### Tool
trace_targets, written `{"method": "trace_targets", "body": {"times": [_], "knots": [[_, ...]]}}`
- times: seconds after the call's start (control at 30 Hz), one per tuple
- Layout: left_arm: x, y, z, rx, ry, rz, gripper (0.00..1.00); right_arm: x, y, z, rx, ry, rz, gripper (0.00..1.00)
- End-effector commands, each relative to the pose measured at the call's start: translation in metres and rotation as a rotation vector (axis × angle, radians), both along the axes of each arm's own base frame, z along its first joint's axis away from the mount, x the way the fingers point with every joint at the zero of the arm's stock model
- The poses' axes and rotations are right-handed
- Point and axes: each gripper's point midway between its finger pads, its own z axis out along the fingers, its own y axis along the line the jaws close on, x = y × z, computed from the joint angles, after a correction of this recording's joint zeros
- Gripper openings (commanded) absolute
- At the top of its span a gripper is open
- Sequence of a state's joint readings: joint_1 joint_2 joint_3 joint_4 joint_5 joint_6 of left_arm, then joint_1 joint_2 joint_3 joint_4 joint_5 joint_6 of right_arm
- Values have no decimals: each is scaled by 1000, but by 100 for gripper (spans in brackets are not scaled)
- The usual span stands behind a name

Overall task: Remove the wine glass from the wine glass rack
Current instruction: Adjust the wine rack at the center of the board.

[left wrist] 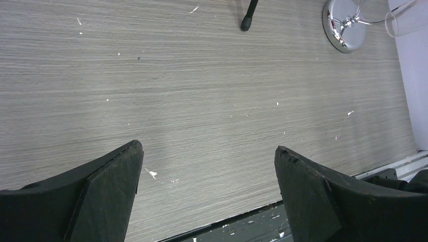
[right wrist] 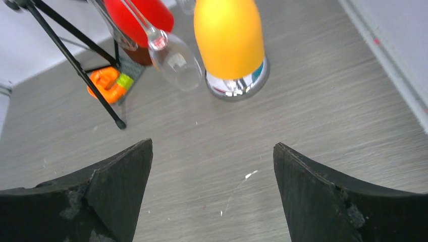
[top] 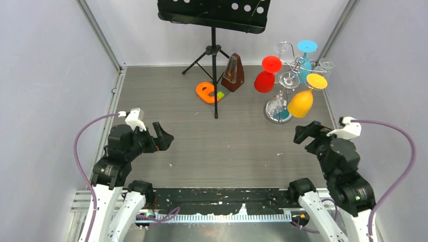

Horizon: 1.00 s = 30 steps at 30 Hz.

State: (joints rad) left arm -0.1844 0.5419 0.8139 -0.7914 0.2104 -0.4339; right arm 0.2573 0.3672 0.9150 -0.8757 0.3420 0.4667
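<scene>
The chrome wine glass rack (top: 276, 110) stands at the back right, its round mirror base (right wrist: 237, 86) on the table. Several wine glasses hang upside down from its arms: a yellow one (top: 302, 101) nearest the front, a red one (top: 265, 76), a blue one (top: 305, 56) and clear ones (top: 289, 79). In the right wrist view the yellow glass (right wrist: 229, 35) hangs over the base, with a clear glass (right wrist: 174, 58) and the red glass (right wrist: 139, 15) to its left. My right gripper (top: 304, 134) (right wrist: 213, 144) is open, well above the table and a little short of the rack. My left gripper (top: 163, 137) (left wrist: 208, 146) is open over bare table at the near left.
A black tripod music stand (top: 214, 17) stands at the back centre, one foot (left wrist: 247, 21) reaching forward. A brown metronome (top: 233, 73) and an orange toy letter (top: 206, 93) sit by its legs. Grey walls close in both sides; the rack stands close to the right wall.
</scene>
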Motion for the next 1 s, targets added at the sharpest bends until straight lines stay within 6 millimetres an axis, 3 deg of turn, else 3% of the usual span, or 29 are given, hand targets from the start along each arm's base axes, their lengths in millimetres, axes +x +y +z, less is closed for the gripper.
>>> {"method": "trace_targets", "body": {"times": [0.0, 0.17, 0.53, 0.7, 0.8, 0.97], "knots": [[0, -2, 8, -5, -41, -20, 99, -19, -24, 43, -53, -63, -86, 95], [-1, -1, 9, -2, -55, -16, 99, -30, -47, 78, -124, -91, -174, 95], [1, -8, -2, 9, -32, -77, 99, -22, -32, 152, -235, -179, -33, 96], [0, -14, -3, 19, -37, -123, 99, -5, -14, 182, -249, -252, 57, 98], [0, -15, -6, 24, -29, -131, 99, 12, 5, 187, -254, -269, 144, 100], [-2, -16, -12, 29, -18, -143, 99, 42, 15, 194, -283, -245, 167, 96]]}}
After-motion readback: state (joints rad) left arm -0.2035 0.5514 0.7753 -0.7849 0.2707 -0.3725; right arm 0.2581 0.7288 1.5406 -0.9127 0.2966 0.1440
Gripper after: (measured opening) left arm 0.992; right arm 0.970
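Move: The rack's middle stands about 27 cm straight ahead of the open right hand and some 12 cm below it. On its near side the yellow glass hangs 20 cm ahead and 5 cm right of that hand, the near clear glass 22 cm ahead and 4 cm left, both about 6 cm below; the red glass is 31 cm ahead, 9 cm left, similarly low. From the left hand, the rack is about 26 cm ahead, 50 cm right and 7 cm below. The empty right hand climbs fast by about 17 cm on the near side of the rack, first bowing some 3 cm back and 4 cm right, then swinging forward and left again, to finish over its starting line, above the glasses' upturned feet and looking down on them. On the way its fingers tip up about 10 degrees and its left side dips some 15 degrees, with the fingers staying wide open and touching nothing, while the left hand, also open, sinks a little and edges right. ##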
